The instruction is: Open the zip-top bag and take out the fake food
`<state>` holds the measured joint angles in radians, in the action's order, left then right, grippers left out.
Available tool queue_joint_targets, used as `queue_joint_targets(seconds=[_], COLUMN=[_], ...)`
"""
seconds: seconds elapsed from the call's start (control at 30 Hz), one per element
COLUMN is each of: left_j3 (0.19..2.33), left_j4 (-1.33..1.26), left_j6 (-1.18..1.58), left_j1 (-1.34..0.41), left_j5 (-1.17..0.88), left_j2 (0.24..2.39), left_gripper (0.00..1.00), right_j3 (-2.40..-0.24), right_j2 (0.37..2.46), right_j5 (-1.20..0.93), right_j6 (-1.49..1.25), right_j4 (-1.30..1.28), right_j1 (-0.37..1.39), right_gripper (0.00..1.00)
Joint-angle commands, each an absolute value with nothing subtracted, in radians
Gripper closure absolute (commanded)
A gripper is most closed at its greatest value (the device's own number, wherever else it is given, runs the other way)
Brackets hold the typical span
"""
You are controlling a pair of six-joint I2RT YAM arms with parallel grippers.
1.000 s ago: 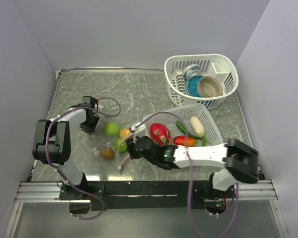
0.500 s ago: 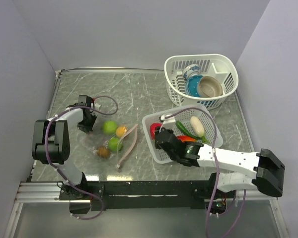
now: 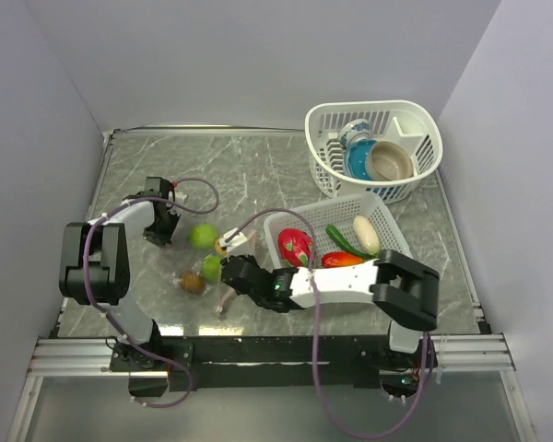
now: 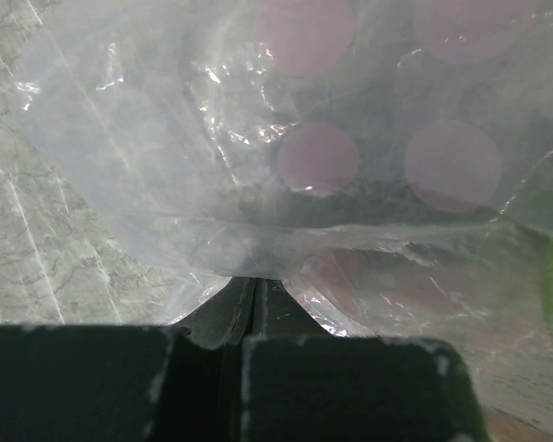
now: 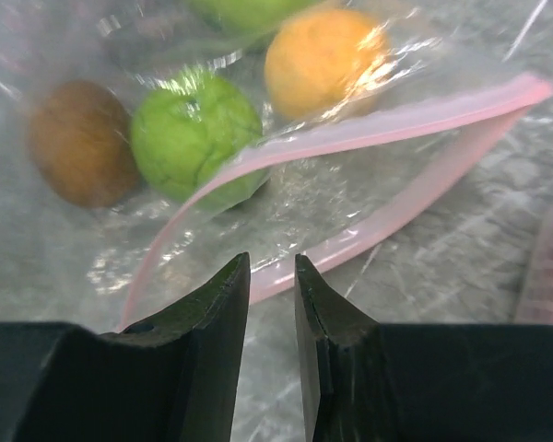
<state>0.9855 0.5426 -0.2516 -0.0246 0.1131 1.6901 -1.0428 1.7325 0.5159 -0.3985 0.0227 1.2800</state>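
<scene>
The clear zip-top bag (image 3: 178, 261) lies on the left of the table with its pinkish zip strip (image 5: 387, 221) gaping open. Inside it sit fake food pieces: two green balls (image 3: 203, 237) (image 5: 195, 133), an orange (image 5: 323, 57) and a brown kiwi-like piece (image 5: 78, 143). My left gripper (image 4: 255, 281) is shut on the bag's far corner film (image 4: 304, 157). My right gripper (image 5: 270, 262) hovers just short of the near zip lip, its jaws a little apart with nothing between them. In the top view the right gripper (image 3: 226, 268) is beside the near green ball.
A rectangular white basket (image 3: 398, 241) at centre right holds a red fruit (image 3: 296, 247), a red piece (image 3: 341, 261), a green vegetable (image 3: 339, 238) and a cream oblong (image 3: 366, 234). Behind it a round white basket (image 3: 415, 110) holds a blue-patterned cup (image 3: 355, 138) and tan bowl (image 3: 390, 161).
My right gripper swung over the rectangular basket's near-left corner, then came back left to the bag's mouth. The left gripper has kept its hold on the bag.
</scene>
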Motion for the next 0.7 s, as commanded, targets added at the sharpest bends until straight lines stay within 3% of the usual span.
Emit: queue_joint_targets(seconds=[0.0,0.13,0.3,0.4,0.67], left_j3=[0.960,0.974,0.986,0.986,0.971], left_j4=[0.555,0.560,0.571,0.574,0.574], left_j6=[-0.264,-0.261,-0.256,-0.255,-0.255], left_j1=[-0.021,-0.020,-0.021,-0.021,-0.028], left_j5=[0.075,0.071,0.058,0.058,0.055], left_j2=[1.709,1.720,1.727,1.729,1.721], left_gripper=[0.99,0.99,0.99,0.99,0.99], right_j3=[-1.080,-1.107,-1.147,-1.180,-1.276], right_j2=[1.802,1.868,1.927,1.951,2.009], right_j5=[0.500,0.471,0.448,0.434,0.450], right_j6=[-0.357,-0.341,-0.319,-0.307,-0.268], right_j4=[0.089,0.120,0.166,0.199,0.215], right_j1=[1.276,1.275,1.273,1.273,1.267], right_gripper=[0.66,0.54,0.22,0.16,0.13])
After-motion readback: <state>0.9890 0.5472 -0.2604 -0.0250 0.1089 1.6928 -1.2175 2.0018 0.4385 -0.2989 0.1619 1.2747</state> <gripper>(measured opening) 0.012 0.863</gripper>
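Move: The small green fruit inside the bag, just behind its pink-edged mouth, lies some 6 cm left of the right hand, 4 cm ahead and 6 cm lower. At about that same height, the orange fruit is 9 cm ahead and 3 cm left, the brown fruit roughly 11 cm left and 1 cm ahead, and the bigger green fruit about 12 cm ahead and 8 cm left. From the left hand the small green fruit is about 13 cm right and 7 cm back, near its height. Towards the small green fruit and into the bag's mouth goes the right hand: it first sinks about 5 cm, then sweeps some 6 cm left, edging forward and rising slightly late on, while its fingers spread from a third open to nearly wide, tips reaching in under the upper pink lip. The left hand stays put, still pinching the bag down by the table. ##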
